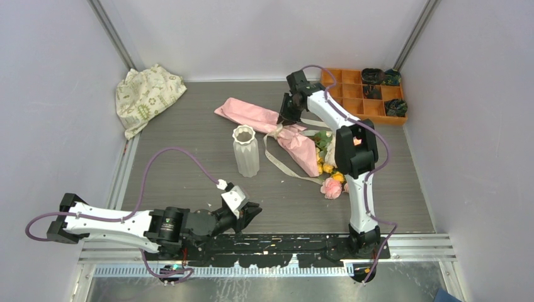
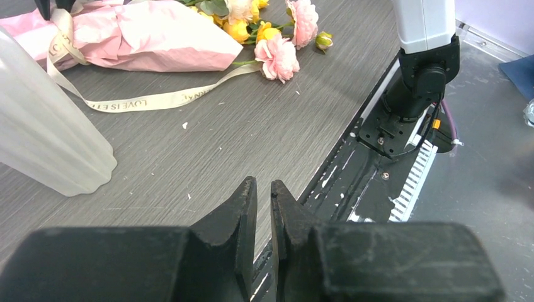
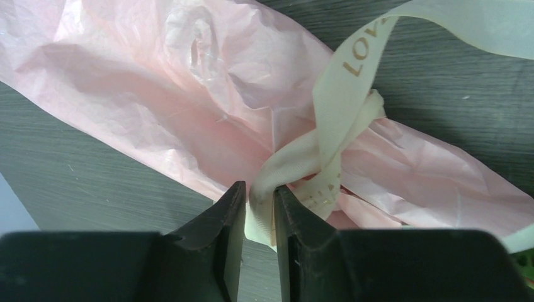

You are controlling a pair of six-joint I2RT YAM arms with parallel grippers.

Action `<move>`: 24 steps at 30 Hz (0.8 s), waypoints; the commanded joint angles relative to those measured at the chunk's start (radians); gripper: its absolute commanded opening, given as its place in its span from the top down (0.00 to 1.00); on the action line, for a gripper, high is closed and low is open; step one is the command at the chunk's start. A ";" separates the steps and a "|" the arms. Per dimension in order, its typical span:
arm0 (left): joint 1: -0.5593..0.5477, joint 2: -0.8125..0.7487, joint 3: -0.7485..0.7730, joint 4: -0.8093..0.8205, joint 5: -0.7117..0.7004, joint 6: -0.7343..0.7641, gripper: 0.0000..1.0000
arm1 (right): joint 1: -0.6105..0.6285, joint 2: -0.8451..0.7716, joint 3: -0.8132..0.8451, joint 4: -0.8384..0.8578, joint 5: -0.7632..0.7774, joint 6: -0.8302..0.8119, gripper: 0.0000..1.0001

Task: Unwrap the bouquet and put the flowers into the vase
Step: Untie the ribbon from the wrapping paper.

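The bouquet (image 1: 296, 141) lies on the table right of centre, its pink paper (image 3: 189, 94) bound by a cream ribbon (image 3: 340, 107). My right gripper (image 3: 258, 192) reaches down at the knot (image 1: 284, 119). Its jaws are closing on a loop of that ribbon. The ribbon's loose tail (image 2: 145, 102) trails toward the pink flowers. The flowers (image 1: 332, 185), pink and yellow blooms (image 2: 277, 56), stick out of the cone's near end. The vase (image 1: 245, 151), white and ribbed, stands upright left of the bouquet (image 2: 44, 138). My left gripper (image 2: 264, 185) hovers high at the front edge (image 1: 255, 211), its jaws a narrow slit apart and holding nothing.
An orange compartment tray (image 1: 352, 100) with dark items sits at the back right. A crumpled patterned cloth bag (image 1: 148, 94) lies at the back left. The black mounting rail (image 1: 271, 242) runs along the front edge, with the right arm's base (image 2: 415, 94) on it.
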 commanded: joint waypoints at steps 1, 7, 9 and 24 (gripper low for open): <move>-0.001 -0.010 0.025 0.011 -0.027 -0.001 0.84 | 0.026 0.011 0.062 0.029 -0.023 0.021 0.73; -0.001 -0.019 0.022 0.004 -0.027 -0.009 0.84 | 0.036 -0.008 0.066 0.028 -0.017 0.029 0.99; -0.001 -0.021 0.022 0.000 -0.027 -0.012 0.84 | 0.041 -0.046 0.052 0.040 -0.016 0.032 0.99; -0.001 -0.018 0.027 -0.004 -0.023 -0.015 0.84 | 0.057 -0.474 0.067 0.078 -0.067 0.048 0.99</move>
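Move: A strand of the loosened ribbon lies almost between the right hand's open fingertips, about 1 cm to the left and 1 cm below, on top of the pink wrapping paper. The vase stands some 11 cm to that hand's left and 14 cm back; the flowers lie roughly 18 cm to its right and 13 cm back. From the idle left hand the ribbon strand is about 37 cm ahead, 8 cm to the right and 14 cm lower. The right hand slides about 2 cm to its left, low over the wrapping paper, and shuts its part-open fingers on the ribbon strand, pinching it between the tips. It then draws the strand up and away from the paper, slowly at first and then fast, rising about 19 cm and easing back some 3 cm late on, while the wrist tilts roughly 20 degrees so that the fingers swing up towards forward. ##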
